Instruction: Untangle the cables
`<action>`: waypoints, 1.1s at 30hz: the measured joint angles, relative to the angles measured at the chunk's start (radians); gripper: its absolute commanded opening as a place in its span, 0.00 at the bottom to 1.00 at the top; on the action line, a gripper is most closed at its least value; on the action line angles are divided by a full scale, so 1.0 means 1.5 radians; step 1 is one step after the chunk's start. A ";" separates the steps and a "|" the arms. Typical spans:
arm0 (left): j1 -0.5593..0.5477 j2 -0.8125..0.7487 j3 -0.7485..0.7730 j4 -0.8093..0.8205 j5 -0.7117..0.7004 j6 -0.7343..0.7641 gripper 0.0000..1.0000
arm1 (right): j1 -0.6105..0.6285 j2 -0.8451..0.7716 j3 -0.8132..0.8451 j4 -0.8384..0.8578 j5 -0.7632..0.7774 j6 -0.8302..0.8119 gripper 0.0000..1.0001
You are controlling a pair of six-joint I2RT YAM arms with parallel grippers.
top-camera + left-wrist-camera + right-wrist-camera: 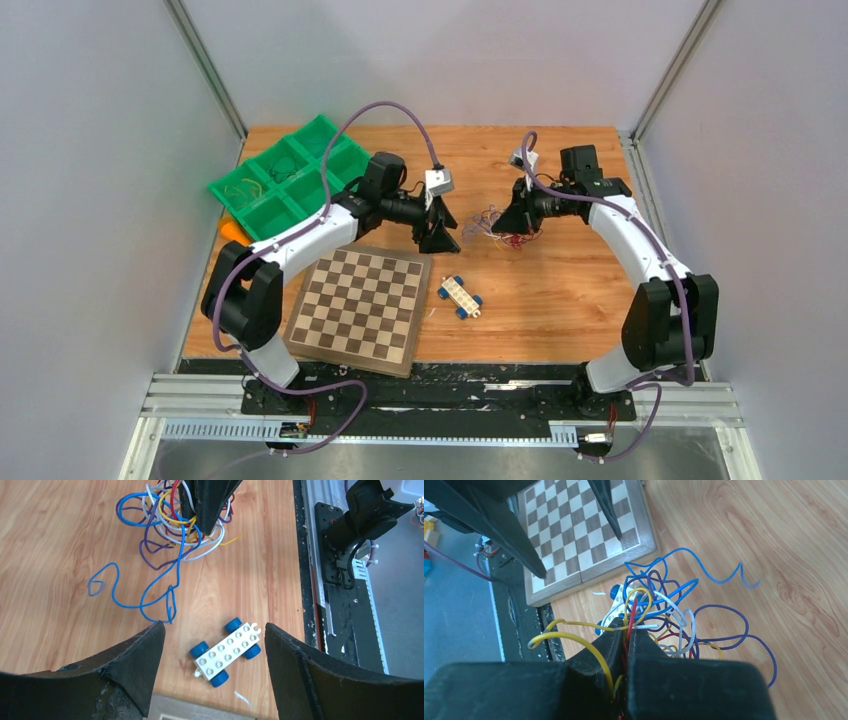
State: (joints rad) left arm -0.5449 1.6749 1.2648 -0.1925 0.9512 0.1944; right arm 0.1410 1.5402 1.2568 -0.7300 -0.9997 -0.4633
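Note:
The cables point(488, 220) form a knotted clump of blue, purple, yellow, red and white wires point(674, 605) held up above the wooden table. My right gripper point(626, 632) is shut on the clump, with red and yellow strands pinched between its fingers. From the left wrist view the right gripper point(205, 510) stands over the clump point(165, 535), and one blue strand point(113, 594) trails out loose toward me. My left gripper point(214, 626) is open with nothing between its fingers. It hovers just left of the clump in the top view point(440, 240).
A white toy car with blue wheels point(227, 651) lies below my left gripper. Beside it is a chessboard point(360, 310). A green compartment tray point(290, 180) holding a few wires sits at the back left, with an orange object point(235, 232) at its near corner.

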 measured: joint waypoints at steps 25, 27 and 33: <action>-0.065 0.026 -0.024 0.215 -0.043 -0.076 0.37 | 0.010 -0.057 -0.015 -0.010 -0.038 0.034 0.00; -0.065 0.027 -0.024 0.214 -0.048 -0.076 0.23 | 0.010 -0.057 -0.015 -0.010 -0.038 0.034 0.00; -0.065 0.026 -0.023 0.179 -0.069 -0.079 0.00 | 0.011 -0.055 -0.017 -0.008 0.006 0.031 0.00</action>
State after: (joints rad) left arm -0.6422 1.7138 1.2304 0.0757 0.8471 0.0765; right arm 0.1570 1.4574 1.2308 -0.7425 -0.9901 -0.4171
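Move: The blue strand trailing off the tangle is about 5 cm to the left hand's right, 2 cm farther out and roughly 1 cm lower; from the right hand it lies some 5 cm left, 1 cm out and 2 cm down. The cable tangle hangs about 11 cm right of the left hand, 1 cm out, 6 cm lower. On the table some 18 cm below the left hand, the toy car sits 6 cm back and 3 cm right, the chessboard 9 cm back and 22 cm left. Rightwards by about 5 cm, the left hand eases to the blue strand beside the right gripper, rising some 2 cm and sinking again while its fingers narrow to half; they then shut and pinch the strand. The right hand keeps its grip on the tangle, lifting about 3 cm and drawing back 2 cm before dipping a little at the end. ##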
